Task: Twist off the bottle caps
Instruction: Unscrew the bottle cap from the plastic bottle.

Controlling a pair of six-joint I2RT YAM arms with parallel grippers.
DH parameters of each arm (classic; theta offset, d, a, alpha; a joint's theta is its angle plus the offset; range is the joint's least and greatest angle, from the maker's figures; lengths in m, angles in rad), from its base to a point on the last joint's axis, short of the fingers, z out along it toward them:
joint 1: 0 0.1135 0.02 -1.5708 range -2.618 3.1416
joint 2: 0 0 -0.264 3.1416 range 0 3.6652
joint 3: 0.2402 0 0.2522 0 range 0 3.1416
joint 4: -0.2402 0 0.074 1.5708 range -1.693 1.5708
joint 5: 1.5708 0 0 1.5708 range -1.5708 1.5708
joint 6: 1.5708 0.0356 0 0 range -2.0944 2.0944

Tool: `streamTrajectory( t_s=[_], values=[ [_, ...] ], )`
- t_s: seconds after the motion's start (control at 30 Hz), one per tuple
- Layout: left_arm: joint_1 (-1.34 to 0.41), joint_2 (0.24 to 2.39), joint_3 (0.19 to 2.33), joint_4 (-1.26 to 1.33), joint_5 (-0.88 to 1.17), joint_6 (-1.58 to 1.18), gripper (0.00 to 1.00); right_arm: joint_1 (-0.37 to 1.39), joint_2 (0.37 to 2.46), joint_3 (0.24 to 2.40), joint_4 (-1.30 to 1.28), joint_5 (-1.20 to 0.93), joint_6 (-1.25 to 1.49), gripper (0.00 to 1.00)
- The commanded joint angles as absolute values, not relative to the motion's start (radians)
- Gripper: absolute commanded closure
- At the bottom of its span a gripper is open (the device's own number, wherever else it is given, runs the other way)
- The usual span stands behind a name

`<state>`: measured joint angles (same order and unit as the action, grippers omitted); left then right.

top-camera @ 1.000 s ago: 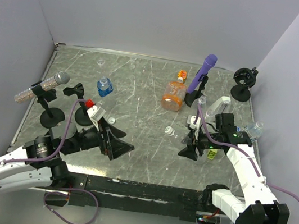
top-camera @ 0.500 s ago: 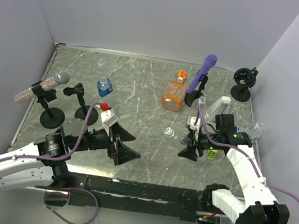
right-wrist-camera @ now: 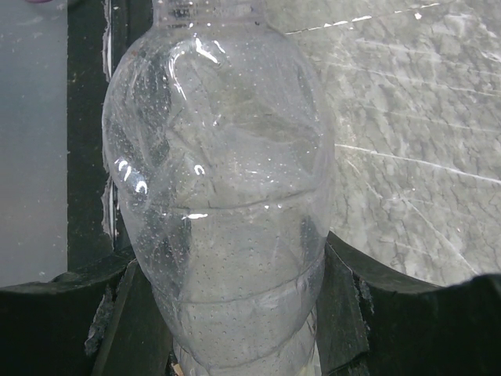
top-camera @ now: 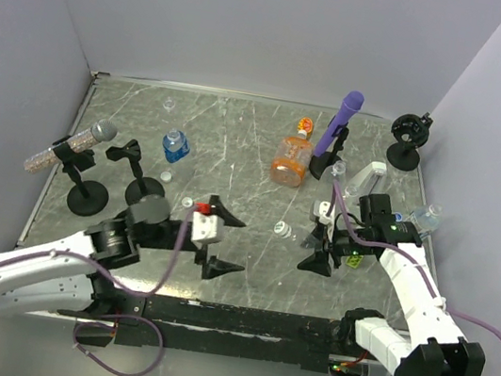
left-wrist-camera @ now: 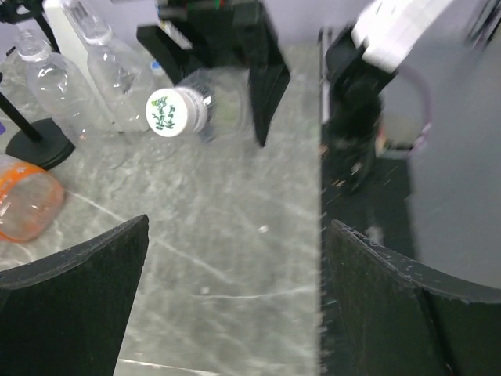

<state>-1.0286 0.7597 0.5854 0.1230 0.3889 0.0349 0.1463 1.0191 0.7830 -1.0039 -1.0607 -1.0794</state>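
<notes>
My right gripper point(top-camera: 316, 246) is shut on a clear plastic bottle point(right-wrist-camera: 223, 180), which fills the right wrist view between both black fingers point(right-wrist-camera: 344, 305). That bottle point(top-camera: 296, 236) lies level, with its neck pointing left. In the left wrist view its white cap point(left-wrist-camera: 174, 112), printed with a green sprig, faces me. My left gripper point(top-camera: 242, 244) is open and empty, a short way left of the cap point(top-camera: 281, 228). Nothing lies between its fingers point(left-wrist-camera: 78, 290). A blue-labelled bottle point(top-camera: 175, 146) and an orange bottle point(top-camera: 291, 156) stand farther back.
A purple microphone-like stick point(top-camera: 343, 117) stands right of the orange bottle. At the left are a silver microphone point(top-camera: 71, 145) and black stands point(top-camera: 144, 188). Clear bottles point(top-camera: 366, 178) and a black clamp stand point(top-camera: 407, 138) sit at the right. Loose caps point(top-camera: 188, 202) lie on the grey table point(top-camera: 239, 139).
My left arm has swung right along the near edge, and its open gripper now faces the held bottle's cap. The right gripper with its bottle shifted slightly.
</notes>
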Motion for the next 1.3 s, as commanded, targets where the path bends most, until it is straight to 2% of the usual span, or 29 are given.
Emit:
streamTrajectory(
  t_s=[0.0,0.23,0.33,0.47,0.83,1.0,1.07,1.27],
  values=[
    [-0.965,0.937,0.687,0.172,0.516,0.302,0.01,0.175,1.02,0.792,-1.019,-1.085,-1.143,0.82],
    [-0.836,1.081,0.701,0.365,0.705,0.235,0.05,0.264,1.031,0.787,-0.999,-1.029,-1.135,0.81],
    [-0.824,1.14,0.748,0.356,0.788,0.222,0.11,0.301,1.042,0.788,-0.965,-0.985,-1.098,0.81],
    [-0.824,1.184,0.765,0.383,0.876,0.215,0.13,0.328,1.06,0.791,-0.924,-0.93,-1.055,0.81],
    [-0.824,1.282,0.87,0.181,0.92,0.333,0.25,0.327,1.083,0.83,-0.896,-0.965,-0.991,0.82],
    [-0.822,1.301,0.882,0.167,0.923,0.334,0.43,0.327,1.1,0.833,-0.891,-0.959,-0.979,0.82],
    [-0.822,1.308,0.891,0.15,0.922,0.342,0.55,0.327,1.101,0.836,-0.89,-0.96,-0.974,0.82],
    [-0.824,1.318,0.907,0.132,0.926,0.33,0.79,0.327,1.103,0.836,-0.881,-0.957,-0.96,0.82]
  ],
)
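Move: From the wide-open left gripper, the white cap on the plastic bottle is about 9 cm to the right and 6 ahead, nearly level. The right gripper holds that bottle; its cap lies some 9 cm left, 3 ahead and 2 above that hand. On the table roughly 20 cm below the left hand, a loose white cap sits some 17 ahead and 17 left, and the orange bottle about 31 ahead and 11 right. Forward and down first, about 6 cm and 4 cm, then on to the right, the left hand brings its open fingers around the white cap, swinging some 20 degrees clockwise, and closes them onto its sides. The right hand keeps its grip on the bottle, sinking about 2.5 cm and easing some 2 cm left towards the left gripper, dipping the cap end slightly. ##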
